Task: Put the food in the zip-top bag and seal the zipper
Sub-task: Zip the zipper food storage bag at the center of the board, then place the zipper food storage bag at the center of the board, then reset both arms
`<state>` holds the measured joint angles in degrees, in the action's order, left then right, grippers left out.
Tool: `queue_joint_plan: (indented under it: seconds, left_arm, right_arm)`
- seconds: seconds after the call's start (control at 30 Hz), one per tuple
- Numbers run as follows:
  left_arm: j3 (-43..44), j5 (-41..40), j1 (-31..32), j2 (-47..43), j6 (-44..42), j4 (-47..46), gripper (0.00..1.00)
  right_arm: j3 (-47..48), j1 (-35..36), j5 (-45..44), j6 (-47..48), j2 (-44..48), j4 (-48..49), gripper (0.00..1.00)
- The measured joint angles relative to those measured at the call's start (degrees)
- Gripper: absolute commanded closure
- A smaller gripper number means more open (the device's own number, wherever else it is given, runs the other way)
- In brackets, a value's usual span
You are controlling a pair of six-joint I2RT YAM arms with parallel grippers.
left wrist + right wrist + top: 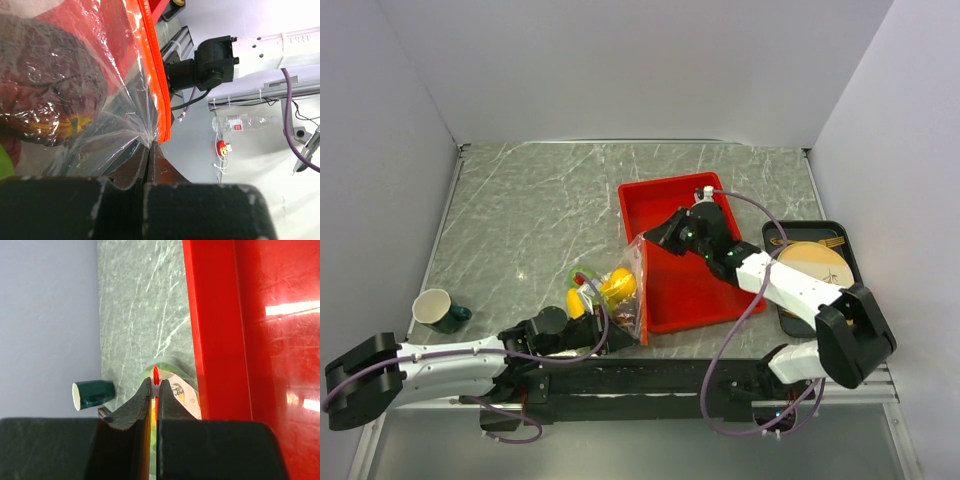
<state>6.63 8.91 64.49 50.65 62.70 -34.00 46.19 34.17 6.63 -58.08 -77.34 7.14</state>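
Observation:
The clear zip-top bag (pixel 610 300) lies against the left side of the red tray, with yellow, orange and green food (pixel 618 284) inside it. In the left wrist view a dark red piece of food (pixel 45 90) shows through the plastic. My left gripper (pixel 150 145) is shut on the bag's corner, right at the near end of the orange-red zipper (pixel 152 65). It sits at the bag's near end (pixel 623 336). My right gripper (pixel 156 386) is shut on the zipper's small white tip (pixel 156 389), at the bag's far end (pixel 645 240).
The red tray (pixel 685 290) sits right of the bag, under my right arm. A green mug (pixel 440 310) stands upright at the left. A black tray (pixel 810 226) with a tan plate and wooden cutlery stands at the right.

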Motion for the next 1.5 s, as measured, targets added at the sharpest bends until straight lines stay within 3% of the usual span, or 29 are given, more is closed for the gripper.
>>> queue_joint_plan:
  seconds: [0.33,0.37,0.4,0.43,0.5,0.53,0.63,0.67,0.7,0.73,0.8,0.83,0.9,0.93,1.03,1.3,1.5]
  left_arm:
    - [-0.8,-4.4,-0.1,-3.8,0.9,4.0,0.99]
    - [-0.8,-5.2,-0.1,-4.4,1.0,4.8,0.94]
    - [-0.8,-6.0,-0.2,-5.0,1.2,5.8,0.86]
    - [-0.8,-6.6,-0.5,-5.9,1.3,7.1,0.65]
    - [-0.4,-8.0,-1.0,-7.6,0.8,10.1,0.42]
    - [0.3,-9.0,-1.2,-8.8,1.0,12.7,0.25]
    - [3.3,-11.8,-1.8,-12.0,-0.4,18.6,0.06]
    - [4.9,-12.8,-1.9,-13.0,-0.8,20.5,0.03]
    - [6.5,-13.7,-2.1,-13.7,-1.5,22.2,0.01]
    - [7.9,-14.8,-2.2,-14.2,-2.0,23.5,0.01]
    - [11.4,-16.8,-2.3,-15.0,-3.0,26.6,0.01]
    - [12.9,-17.9,-2.4,-15.2,-3.5,27.9,0.01]
    - [15.7,-20.3,-2.4,-15.6,-4.7,30.6,0.01]
    - [16.4,-21.2,-2.5,-15.6,-5.1,31.6,0.01]
    - [18.6,-24.0,-2.6,-15.3,-7.0,35.6,0.01]
    - [28.2,-25.9,-8.0,-5.7,-16.2,42.2,0.01]
    - [36.5,-19.4,-22.3,3.3,-24.7,44.2,0.01]
  right_arm:
    - [5.7,-1.2,4.2,2.6,-6.3,0.3,0.98]
    - [6.6,-1.3,4.6,2.8,-7.1,0.3,0.98]
    - [7.4,-1.3,5.1,3.1,-7.8,0.3,0.97]
    - [8.0,-1.4,5.5,3.4,-8.5,0.3,0.96]
    - [9.8,-1.5,6.4,4.0,-10.2,0.3,0.96]
    - [10.9,-1.6,6.6,4.3,-11.2,0.2,0.96]
    - [14.1,-2.3,7.5,5.6,-14.1,-0.7,0.93]
    - [15.5,-2.6,8.0,6.1,-15.1,-1.1,0.89]
    - [16.6,-2.8,8.2,6.5,-16.1,-1.5,0.86]
    - [18.1,-3.2,8.6,6.9,-17.3,-2.4,0.75]
    - [21.6,-4.0,9.4,8.4,-19.9,-4.0,0.63]
    - [22.7,-4.4,9.5,8.9,-20.7,-4.6,0.43]
    - [25.5,-5.4,9.1,11.0,-21.7,-7.3,0.29]
    - [26.1,-5.7,8.5,11.3,-21.8,-8.2,0.15]
    - [26.9,-6.5,5.3,14.6,-20.4,-11.1,0.0]
    - [25.0,-7.0,-8.5,23.8,-8.4,-20.2,0.0]
    - [17.2,-10.8,-18.5,27.1,3.2,-22.7,0.0]
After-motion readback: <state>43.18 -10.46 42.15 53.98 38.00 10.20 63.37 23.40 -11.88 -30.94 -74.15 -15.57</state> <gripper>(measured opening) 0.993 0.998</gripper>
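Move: The right fingers already pinch the slider at or just short of the zipper's far end; the red tray's middle is about 12 cm right, 4 cm back and 14 cm below. The lemon in the bag is roughly 12 cm back, 7 cm left and 11 cm down. The left fingers still pinch the bag's near corner, the slider some 28 cm ahead, 2 cm right and 4 cm higher; the lemon is about 14 cm ahead, 5 cm left and 6 cm lower. Keeping its pinch on the slider, the right hand draws it forward and slightly left, some 9 cm, then opens wide, lets go and swings right about 16 cm, rising and rolling. The left hand eases forward with the near corner, opens to free it, lifts about 8 cm, then sweeps forward over the food with its fingers swinging forward and dipping. ##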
